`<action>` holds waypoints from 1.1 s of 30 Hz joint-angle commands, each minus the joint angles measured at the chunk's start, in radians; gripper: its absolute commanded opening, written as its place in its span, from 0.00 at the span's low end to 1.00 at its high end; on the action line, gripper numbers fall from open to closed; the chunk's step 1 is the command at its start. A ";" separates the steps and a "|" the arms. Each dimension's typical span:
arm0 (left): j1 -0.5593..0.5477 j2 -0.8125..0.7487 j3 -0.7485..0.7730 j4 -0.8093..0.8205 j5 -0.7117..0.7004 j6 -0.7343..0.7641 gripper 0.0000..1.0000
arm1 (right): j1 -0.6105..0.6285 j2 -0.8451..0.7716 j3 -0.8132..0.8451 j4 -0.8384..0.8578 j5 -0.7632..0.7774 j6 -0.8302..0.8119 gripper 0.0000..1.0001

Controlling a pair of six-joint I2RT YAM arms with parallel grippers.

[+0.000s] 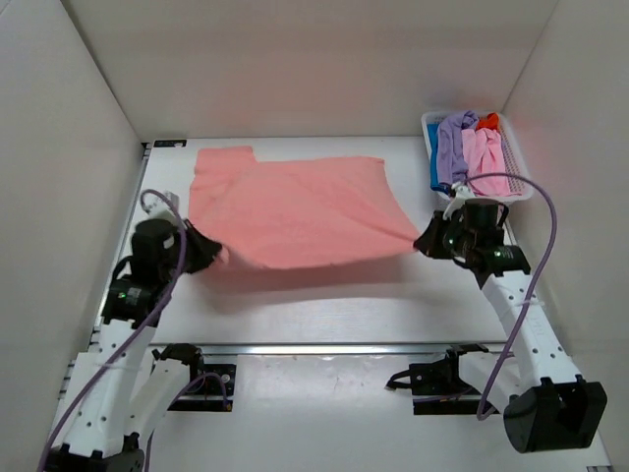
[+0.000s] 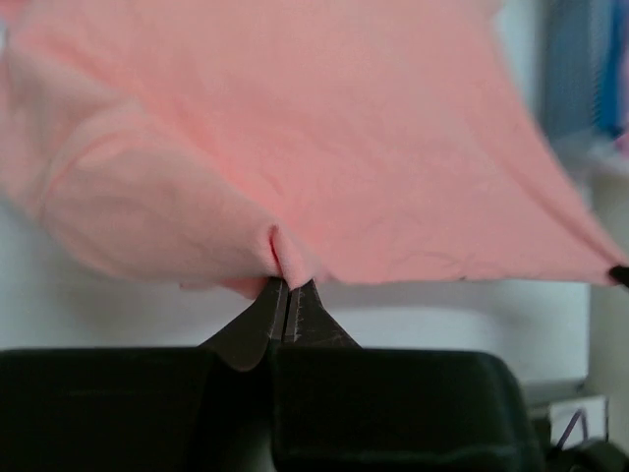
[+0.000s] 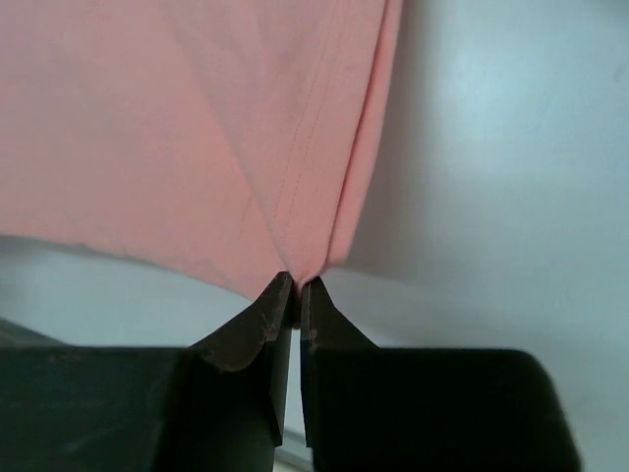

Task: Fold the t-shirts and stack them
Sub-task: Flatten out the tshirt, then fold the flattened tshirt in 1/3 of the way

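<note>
A salmon-pink t-shirt (image 1: 295, 206) hangs stretched between my two grippers above the white table, its near edge lifted and its far part lying toward the back. My left gripper (image 1: 218, 253) is shut on the shirt's near left corner; the left wrist view shows the gripper (image 2: 286, 285) pinching that corner of the cloth (image 2: 295, 147). My right gripper (image 1: 421, 240) is shut on the near right corner, and the right wrist view shows it (image 3: 297, 283) holding a fold of the cloth (image 3: 197, 128). Lavender (image 1: 454, 138), light pink (image 1: 484, 152), blue (image 1: 434, 167) and orange-red (image 1: 488, 121) shirts lie bunched in the basket.
A white slotted basket (image 1: 518, 168) stands at the back right corner of the table, just behind my right arm. White walls (image 1: 79, 147) close in the table on the left, back and right. A metal rail (image 1: 324, 347) runs along the near edge.
</note>
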 commanded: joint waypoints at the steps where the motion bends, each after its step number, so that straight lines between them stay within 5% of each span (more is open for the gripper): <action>1: -0.033 -0.071 -0.195 -0.080 0.101 -0.079 0.00 | -0.016 -0.119 -0.125 -0.024 -0.032 0.055 0.00; 10: -0.047 -0.142 -0.335 -0.187 0.106 -0.099 0.00 | 0.023 -0.184 -0.264 -0.187 -0.021 0.099 0.00; 15: -0.061 -0.134 -0.352 -0.166 0.100 -0.095 0.00 | 0.041 -0.072 -0.244 -0.224 0.039 0.122 0.00; 22: -0.053 0.099 -0.180 -0.089 0.064 -0.021 0.00 | -0.165 -0.040 -0.239 -0.210 -0.022 0.076 0.00; 33: 0.000 0.378 -0.062 0.056 0.031 0.031 0.00 | -0.234 0.083 -0.193 -0.158 -0.036 0.052 0.00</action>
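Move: Both hands hold the t-shirt's near edge, bound for the bare table strip in front of the rail: about 9 cm back and 23 below the left hand, 14 back and 17 below the right. The shirt's middle hangs roughly 17 cm ahead and 16 right of the left hand, 18 lower. The clothes basket stands some 22 cm ahead, 13 right and 12 below the right hand. Both hands lower the pinched near edge about 12 cm while drawing back, fingertips tipping down; left then returns forward. ##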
